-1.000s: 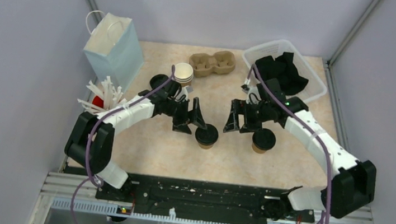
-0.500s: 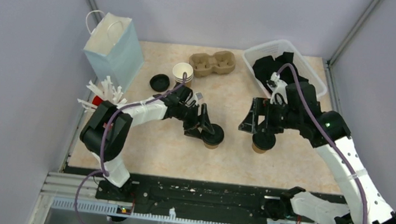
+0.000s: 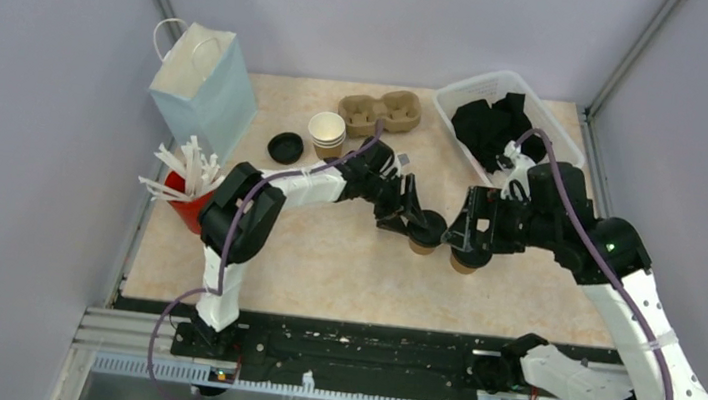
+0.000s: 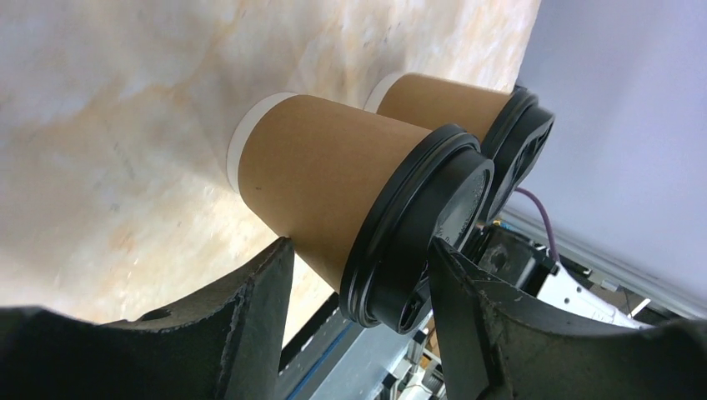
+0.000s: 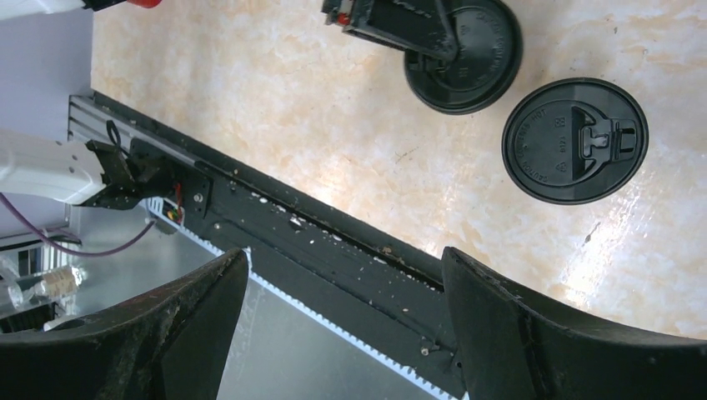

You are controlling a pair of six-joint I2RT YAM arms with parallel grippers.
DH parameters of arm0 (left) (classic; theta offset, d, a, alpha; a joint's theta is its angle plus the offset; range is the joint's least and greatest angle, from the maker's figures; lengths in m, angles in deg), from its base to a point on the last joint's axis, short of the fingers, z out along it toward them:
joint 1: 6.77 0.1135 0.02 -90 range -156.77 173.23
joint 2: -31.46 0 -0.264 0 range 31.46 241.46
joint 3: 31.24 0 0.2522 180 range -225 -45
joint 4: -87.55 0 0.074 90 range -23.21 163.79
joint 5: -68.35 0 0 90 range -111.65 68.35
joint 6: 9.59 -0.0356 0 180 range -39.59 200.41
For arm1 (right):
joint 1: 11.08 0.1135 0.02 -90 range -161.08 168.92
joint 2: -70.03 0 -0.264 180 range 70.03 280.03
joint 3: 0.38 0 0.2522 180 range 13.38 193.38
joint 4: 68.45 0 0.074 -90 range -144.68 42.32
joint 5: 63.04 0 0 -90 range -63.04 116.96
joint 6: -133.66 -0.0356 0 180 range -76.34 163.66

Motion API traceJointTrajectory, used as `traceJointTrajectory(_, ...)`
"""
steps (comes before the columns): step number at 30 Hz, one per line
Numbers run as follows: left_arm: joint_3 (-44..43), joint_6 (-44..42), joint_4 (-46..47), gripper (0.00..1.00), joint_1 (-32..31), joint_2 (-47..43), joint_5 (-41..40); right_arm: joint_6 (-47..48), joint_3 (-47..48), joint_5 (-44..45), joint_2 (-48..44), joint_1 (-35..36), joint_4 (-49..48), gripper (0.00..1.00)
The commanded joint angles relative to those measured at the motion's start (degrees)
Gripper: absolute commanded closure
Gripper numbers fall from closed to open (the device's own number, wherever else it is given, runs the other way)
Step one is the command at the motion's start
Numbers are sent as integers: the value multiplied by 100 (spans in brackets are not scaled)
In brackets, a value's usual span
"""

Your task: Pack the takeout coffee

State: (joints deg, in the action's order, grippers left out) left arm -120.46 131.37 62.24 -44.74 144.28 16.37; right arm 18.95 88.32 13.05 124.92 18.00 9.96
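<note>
Two kraft-brown paper cups with black lids stand close together at mid table. My left gripper (image 3: 415,223) reaches in from the left and is shut on the left cup (image 3: 424,235). In the left wrist view one finger presses the wall of this cup (image 4: 333,179), the other finger its lid, and my left gripper (image 4: 358,250) straddles it. The second cup (image 4: 450,100) stands just to its right. My right gripper (image 3: 483,233) hangs open above and beside the second cup (image 3: 464,263). Its wrist view shows that cup's lid (image 5: 574,140) from above, with my right gripper (image 5: 343,258) holding nothing.
A brown two-hole carrier (image 3: 380,112) lies at the back. A stack of open unlidded paper cups (image 3: 327,132) and a loose black lid (image 3: 286,147) sit left of it. A light blue paper bag (image 3: 204,82) and a red cup of white sticks (image 3: 192,192) stand far left. A clear bin (image 3: 551,117) sits back right.
My left gripper closed on the left cup and carried it rightwards, up beside the second cup. My right arm swung out right and rose; its gripper stayed open.
</note>
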Motion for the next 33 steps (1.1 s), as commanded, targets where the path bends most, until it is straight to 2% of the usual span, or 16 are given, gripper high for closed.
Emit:
traceJointTrajectory(1,-549,123,167,36,-77,451,-557,-130,266,134,-141,-13,70,14)
traceJointTrajectory(8,-1248,182,160,34,-131,902,-539,-142,242,152,-164,-12,95,14)
traceJointTrajectory(10,-1465,122,110,30,-181,1002,-446,-145,252,144,-156,-9,74,14)
traceJointTrajectory(13,-1793,-202,-273,17,-189,969,-552,-116,327,141,-123,-9,26,14)
traceJointTrajectory(20,-2526,-1308,-1481,2,61,203,-916,-14,409,21,-25,-14,-221,13)
traceJointTrajectory(25,-3099,-1916,-2528,1,285,-308,-1346,72,388,-85,4,-8,-332,13)
traceJointTrajectory(29,-3493,-2570,-3338,2,459,-883,-2198,196,375,-225,0,-9,-354,13)
traceJointTrajectory(33,-3916,-2779,-4016,2,1133,-1412,-2479,230,487,-422,47,-10,-390,13)
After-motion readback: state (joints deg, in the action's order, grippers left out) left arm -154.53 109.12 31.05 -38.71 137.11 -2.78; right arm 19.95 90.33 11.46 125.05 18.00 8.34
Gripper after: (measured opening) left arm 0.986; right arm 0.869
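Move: The left hand has its fingers at a lidded cup about 2 cm to its right, the cup's middle some 3 cm below. The other lidded cup, which this one is being placed beside, stands about 11 cm to the hand's right and 3 cm back. The cardboard carrier is roughly 27 cm ahead and 9 cm left, the white basket 25 cm ahead and 17 cm right. From the raised right hand, the other cup lies about 6 cm ahead, 3 cm right and 21 cm down. Fingers still on the lid and side of its cup, the left hand slides the cup over the table, about 5 cm forward and 4 cm right, along the left side of the other lidded cup. It then opens wide, lets go and climbs away quickly, some 17 cm up while swinging 11 cm left and a little farther forward, the wrist tipping the fingertips forward. ##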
